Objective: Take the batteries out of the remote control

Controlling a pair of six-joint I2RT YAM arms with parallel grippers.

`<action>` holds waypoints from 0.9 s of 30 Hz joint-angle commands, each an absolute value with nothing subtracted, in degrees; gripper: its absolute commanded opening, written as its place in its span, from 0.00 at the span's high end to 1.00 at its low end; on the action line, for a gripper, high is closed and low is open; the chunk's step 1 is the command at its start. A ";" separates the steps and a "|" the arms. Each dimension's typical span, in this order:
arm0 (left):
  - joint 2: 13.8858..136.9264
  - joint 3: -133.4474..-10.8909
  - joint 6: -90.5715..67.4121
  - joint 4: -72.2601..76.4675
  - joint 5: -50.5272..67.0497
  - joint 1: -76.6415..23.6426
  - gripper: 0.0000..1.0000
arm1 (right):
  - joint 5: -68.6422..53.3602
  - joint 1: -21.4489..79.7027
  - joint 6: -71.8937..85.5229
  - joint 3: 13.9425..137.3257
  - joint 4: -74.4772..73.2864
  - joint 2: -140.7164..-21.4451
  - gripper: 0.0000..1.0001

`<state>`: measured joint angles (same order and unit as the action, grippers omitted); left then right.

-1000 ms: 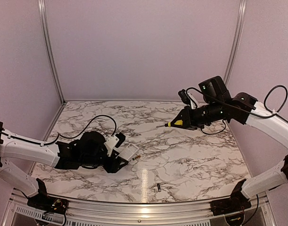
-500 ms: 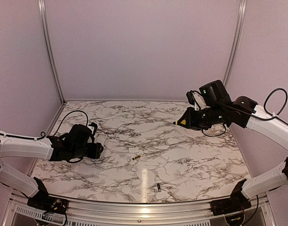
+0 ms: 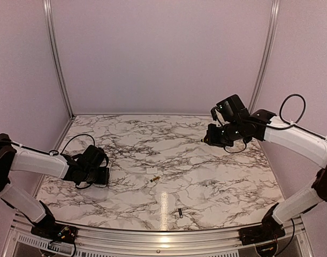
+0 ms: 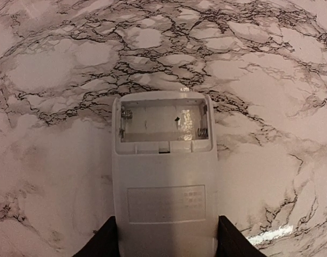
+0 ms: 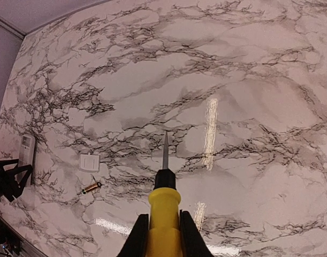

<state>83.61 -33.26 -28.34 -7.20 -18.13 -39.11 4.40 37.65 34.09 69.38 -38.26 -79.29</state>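
Note:
The white remote control [image 4: 163,182] lies back-up low over the marble, its open battery recess [image 4: 162,124] empty. My left gripper [image 4: 166,235] is shut on its near end, one black finger [image 4: 101,241] on each side. In the top view that gripper [image 3: 101,172] sits at the table's left and covers the remote. One brassy battery [image 3: 155,178] lies mid-table, also in the right wrist view [image 5: 90,187]. A dark battery [image 3: 181,213] rests near the front edge. My right gripper [image 5: 163,230] is shut on a yellow-handled tool [image 5: 164,206], held high at the right [image 3: 211,138].
A small white square cover [image 5: 89,162] lies on the marble just beyond the brassy battery. Purple walls with metal corner posts [image 3: 55,59] enclose the table on three sides. A metal rail [image 3: 152,238] runs along the front edge.
My left gripper has drawn back from mid-table to the left with the remote. The right arm has pulled the tool back toward the right and turned it.

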 commanded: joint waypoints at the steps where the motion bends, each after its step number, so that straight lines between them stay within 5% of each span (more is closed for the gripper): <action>1: 85.60 -34.48 -30.14 -9.54 -19.51 -38.58 1.00 | 4.98 35.52 31.67 71.98 -35.51 -81.37 1.00; 7: 87.36 -35.20 -31.03 -9.76 -19.56 -38.58 0.90 | 5.41 35.47 29.42 72.81 -33.73 -86.33 1.00; 15: 89.24 -36.54 -31.28 -9.91 -19.42 -38.58 0.46 | 4.86 35.43 26.84 76.82 -32.34 -92.00 1.00; 27: 89.51 -37.34 -31.60 -11.38 -19.78 -38.58 0.13 | 3.78 35.38 25.18 77.71 -31.17 -95.10 1.00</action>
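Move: The left hand already grips the remote control, whose middle is about 2 cm ahead of it and 1 cm below, with bare table some 2 cm beneath the hand. From that hand the battery cover lies about 20 cm to the right and 5 cm ahead, and the copper battery 21 cm right and 2 cm ahead. From the right hand, which holds the screwdriver, the remote is roughly 40 cm left, 2 cm back and 20 cm below. Straight down by about 1 cm goes the left hand at first, setting the remote on the table; it then stays nearly in place and opens its fingers off the remote's sides. Meanwhile the right hand keeps its grip on the screwdriver and carries it some 5 cm forward and as far down, drifting left over bare table and slowing towards the end. ##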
